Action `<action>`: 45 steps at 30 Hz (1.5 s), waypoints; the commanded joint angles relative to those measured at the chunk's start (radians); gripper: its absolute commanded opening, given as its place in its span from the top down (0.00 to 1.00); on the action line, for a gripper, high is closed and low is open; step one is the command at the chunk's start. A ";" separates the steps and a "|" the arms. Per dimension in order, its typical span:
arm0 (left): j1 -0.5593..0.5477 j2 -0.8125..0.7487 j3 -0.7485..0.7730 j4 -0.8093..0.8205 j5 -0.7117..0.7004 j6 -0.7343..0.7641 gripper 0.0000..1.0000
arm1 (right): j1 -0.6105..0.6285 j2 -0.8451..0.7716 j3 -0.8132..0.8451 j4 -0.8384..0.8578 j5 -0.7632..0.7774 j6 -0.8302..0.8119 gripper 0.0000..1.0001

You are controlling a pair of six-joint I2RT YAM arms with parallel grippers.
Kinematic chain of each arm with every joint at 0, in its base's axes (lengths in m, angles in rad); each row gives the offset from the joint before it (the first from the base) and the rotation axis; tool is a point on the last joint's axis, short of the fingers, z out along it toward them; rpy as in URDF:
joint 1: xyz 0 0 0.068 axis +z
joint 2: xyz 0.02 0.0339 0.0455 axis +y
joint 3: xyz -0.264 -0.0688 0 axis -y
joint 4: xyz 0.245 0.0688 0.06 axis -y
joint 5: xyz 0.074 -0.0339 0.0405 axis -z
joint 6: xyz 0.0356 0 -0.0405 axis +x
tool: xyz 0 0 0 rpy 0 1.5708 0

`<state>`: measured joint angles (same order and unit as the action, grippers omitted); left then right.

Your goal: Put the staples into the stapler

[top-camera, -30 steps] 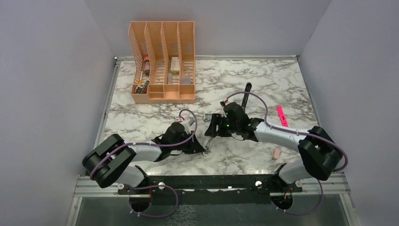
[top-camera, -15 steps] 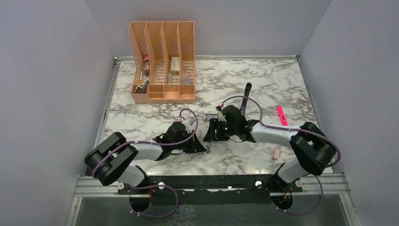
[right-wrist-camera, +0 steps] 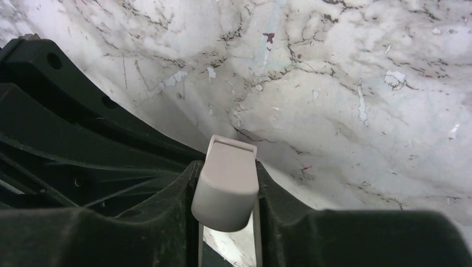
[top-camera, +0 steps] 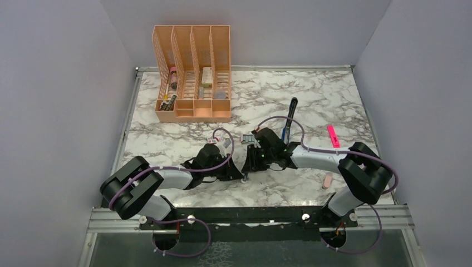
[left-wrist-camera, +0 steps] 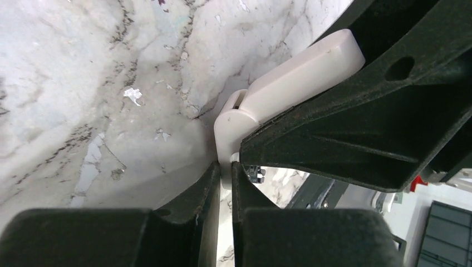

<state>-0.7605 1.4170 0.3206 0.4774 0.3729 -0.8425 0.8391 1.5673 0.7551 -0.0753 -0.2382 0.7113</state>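
Note:
A slim blue-and-black stapler (top-camera: 288, 119) lies on the marble behind the right arm, untouched. The staples do not show in any view. Both grippers meet low at mid-table on a small white hinged piece (left-wrist-camera: 300, 72). My left gripper (left-wrist-camera: 225, 169) pinches the thin curved plate at its hinge end, jaws almost together. My right gripper (right-wrist-camera: 228, 172) is shut on the rounded end of the white bar (right-wrist-camera: 225, 194), a finger pressed against each side. From above, the left gripper (top-camera: 240, 175) and right gripper (top-camera: 249, 167) are tip to tip.
A peach desk organizer (top-camera: 192, 72) with small items stands at the back left. A bright-pink highlighter (top-camera: 333, 136) lies at the right, a pink oval eraser (top-camera: 327, 180) nearer the front right. Grey walls enclose the table on three sides.
The right arm has come down and a little toward the front, and its jaws have closed from wide open onto the white bar. The left arm has hardly moved.

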 commanded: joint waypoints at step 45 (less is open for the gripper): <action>0.085 -0.561 0.221 -0.716 -0.859 0.215 0.38 | 0.110 0.152 0.442 -0.273 0.345 -0.029 0.41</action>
<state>-0.6781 0.8532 0.5430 -0.2569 -0.4984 -0.6449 0.9436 1.8442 1.2308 -0.3885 0.0341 0.6472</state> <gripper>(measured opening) 0.618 0.582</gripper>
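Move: Both hands grip the white staple remover, its middle about 1 cm ahead and 1 cm right of the left fingers. The right hand will take it to bare table about 5 cm ahead, 5 cm left and 2 cm lower. From the right hand, the open staple tray lies some 12 cm ahead, 1 cm right; the closed staple box 12 cm ahead, 11 cm left; the opened stapler 15 cm ahead, 15 cm right. The left fingers open and let go of the staple remover, and that hand swings some 15 cm left, 10 cm forward and up over 10 cm, turning counter-clockwise. The right hand keeps its pinch, carries the remover about 5 cm forward, then 5 cm left and down to the table, tilting to point more steeply down; its fingers then open and it starts to rise. ##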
